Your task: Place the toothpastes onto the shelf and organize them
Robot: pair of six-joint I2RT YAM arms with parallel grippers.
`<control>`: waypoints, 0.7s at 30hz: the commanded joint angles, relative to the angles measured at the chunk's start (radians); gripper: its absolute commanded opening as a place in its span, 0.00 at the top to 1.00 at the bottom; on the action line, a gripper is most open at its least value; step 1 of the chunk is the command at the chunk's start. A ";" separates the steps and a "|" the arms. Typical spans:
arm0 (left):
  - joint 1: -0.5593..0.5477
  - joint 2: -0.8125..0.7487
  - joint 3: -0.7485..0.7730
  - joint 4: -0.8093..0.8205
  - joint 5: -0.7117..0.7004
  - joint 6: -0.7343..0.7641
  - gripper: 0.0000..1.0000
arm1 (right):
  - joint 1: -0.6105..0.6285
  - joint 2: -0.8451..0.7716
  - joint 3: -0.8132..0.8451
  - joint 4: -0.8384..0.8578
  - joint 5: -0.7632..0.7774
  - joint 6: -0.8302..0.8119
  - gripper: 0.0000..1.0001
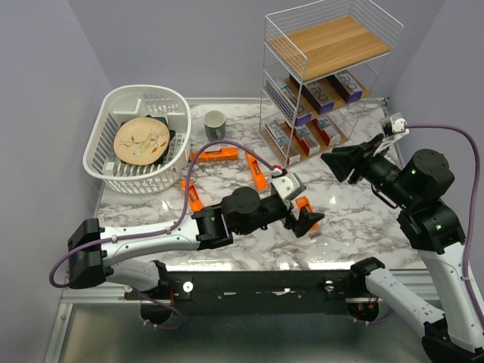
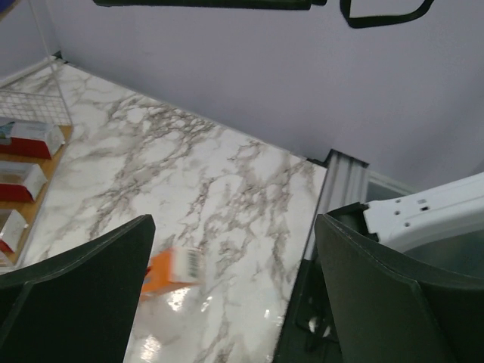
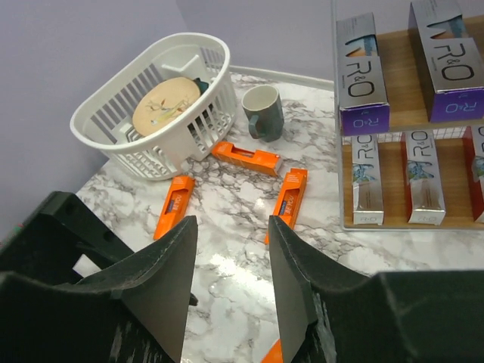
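Note:
Several orange toothpastes lie on the marble table: one [image 1: 214, 155] by the basket, one [image 1: 255, 170] mid-table, one [image 1: 190, 195] at the left, and one [image 1: 305, 208] under my left gripper [image 1: 306, 219]. That gripper is open and high over the table. In the left wrist view [image 2: 234, 257] the blurred orange box end [image 2: 170, 270] lies beside the left finger, not gripped. My right gripper [image 1: 340, 162] is open and empty, raised in front of the shelf [image 1: 325, 41]. The shelf's top board is bare. Silver-purple boxes [image 3: 363, 64] fill the middle tier, silver and white-red ones [image 3: 420, 178] the bottom.
A white plastic basket [image 1: 106, 162] with a plate stands at the back left, and a grey mug [image 1: 215, 123] is beside it. The right wrist view shows three orange boxes [image 3: 289, 198] ahead of my right gripper [image 3: 231, 234] and one orange corner [image 3: 272, 354] below it.

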State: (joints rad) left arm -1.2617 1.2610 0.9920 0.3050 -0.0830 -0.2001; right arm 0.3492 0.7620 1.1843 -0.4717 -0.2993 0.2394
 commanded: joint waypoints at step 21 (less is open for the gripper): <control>0.407 -0.307 -0.133 -0.472 -0.195 -0.139 0.01 | 0.029 0.036 -0.500 -0.376 0.097 0.179 0.03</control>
State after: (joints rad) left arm -0.9550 0.9615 0.8085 -0.0193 -0.3817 -0.2974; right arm 0.3496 0.7372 0.6930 -0.7559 -0.2295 0.3771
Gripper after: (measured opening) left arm 0.992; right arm 0.963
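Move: The loose orange toothpaste is almost under the right hand, about 37 cm below, roughly 3 cm back and 2 cm left. The left hand has it some 8 cm ahead, 7 cm right and 31 cm down. Another orange one, the shelf-side toothpaste, lies about 18 cm ahead of the right hand and 19 cm left; the shelf's bottom tier is some 30 cm straight ahead of it. No contact is made: the empty right hand heads down towards the loose orange toothpaste, sinking about 26 cm and easing back 5 cm, while the wrist tips down some 45 degrees and the fingers spread from half to nearly fully open. The left hand, still wide open, swings left and forward, away from that toothpaste, sinking slightly and turning counter-clockwise. ##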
